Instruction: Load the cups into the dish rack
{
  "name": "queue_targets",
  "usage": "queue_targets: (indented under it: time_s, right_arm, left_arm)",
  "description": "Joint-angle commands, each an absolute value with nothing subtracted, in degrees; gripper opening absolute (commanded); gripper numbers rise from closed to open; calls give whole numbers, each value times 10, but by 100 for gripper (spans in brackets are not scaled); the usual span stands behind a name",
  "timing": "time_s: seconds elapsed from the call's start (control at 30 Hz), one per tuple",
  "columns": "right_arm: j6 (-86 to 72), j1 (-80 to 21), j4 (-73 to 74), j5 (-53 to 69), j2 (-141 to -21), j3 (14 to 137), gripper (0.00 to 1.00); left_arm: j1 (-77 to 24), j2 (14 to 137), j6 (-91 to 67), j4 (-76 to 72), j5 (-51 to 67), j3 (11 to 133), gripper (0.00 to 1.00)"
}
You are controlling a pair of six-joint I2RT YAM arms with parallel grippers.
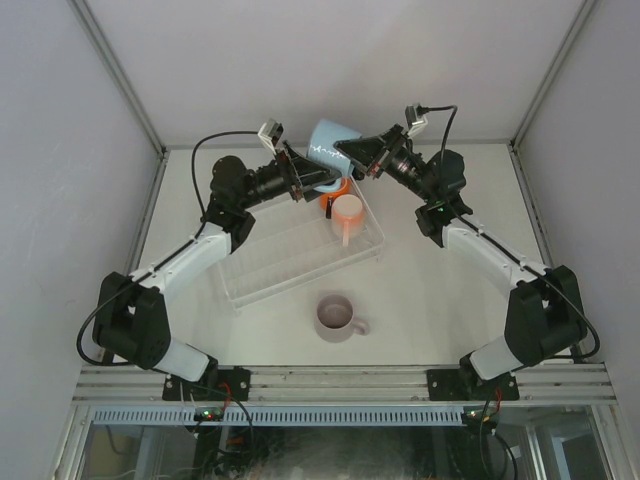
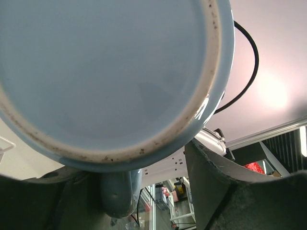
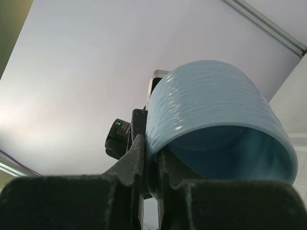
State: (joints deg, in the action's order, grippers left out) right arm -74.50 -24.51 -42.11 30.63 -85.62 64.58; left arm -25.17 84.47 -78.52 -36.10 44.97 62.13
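The light blue mug hangs tilted in the air above the far end of the clear dish rack. My right gripper is shut on its wall, one finger inside and one outside. My left gripper is open; the mug's handle lies between its jaws beside the left finger, and the mug's base fills that view. The orange mug and the peach-pink mug sit in the rack's far right end. The lilac-pink mug stands on the table. The black mug is out of view.
The white enclosure walls close in at the left, right and back. The rack lies slantwise across the middle of the table, most of its slots bare. Both arms meet over its far end.
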Motion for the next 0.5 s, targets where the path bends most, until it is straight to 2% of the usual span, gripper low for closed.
queue_targets:
  time_s: [0.0, 0.37, 0.47]
  right_arm:
    - [-744, -257, -475, 312, -849, 683, 0]
    - [-716, -275, -441, 313, -837, 677, 0]
    - [-708, -278, -432, 315, -834, 674, 0]
  left_arm:
    - [-255, 832, -784, -408, 461, 627, 59]
    - [-252, 833, -776, -409, 440, 632, 30]
    - [-251, 834, -776, -412, 437, 630, 17]
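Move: Just ahead of the left hand is the blue cup, its middle about 6 cm forward, 2 cm to the right and some 1 cm lower, with the handle already between the open fingers. The right hand holds its rim; from there the middle is about 1 cm ahead, 3 cm left and 4 cm below. Down in the rack, some 31 cm below the left hand, stand the pink cup, 9 cm ahead and 2 cm right, and the orange cup, 14 cm ahead and 1 cm left. Closing on the blue cup's handle, the left fingers go from a bit over half open to about a quarter and pinch it between their pads, while that hand eases barely 0.5 cm forward and down. The right hand keeps its grip on the rim and rises about 1 cm, drifting slightly left and back, with hardly any turn. ##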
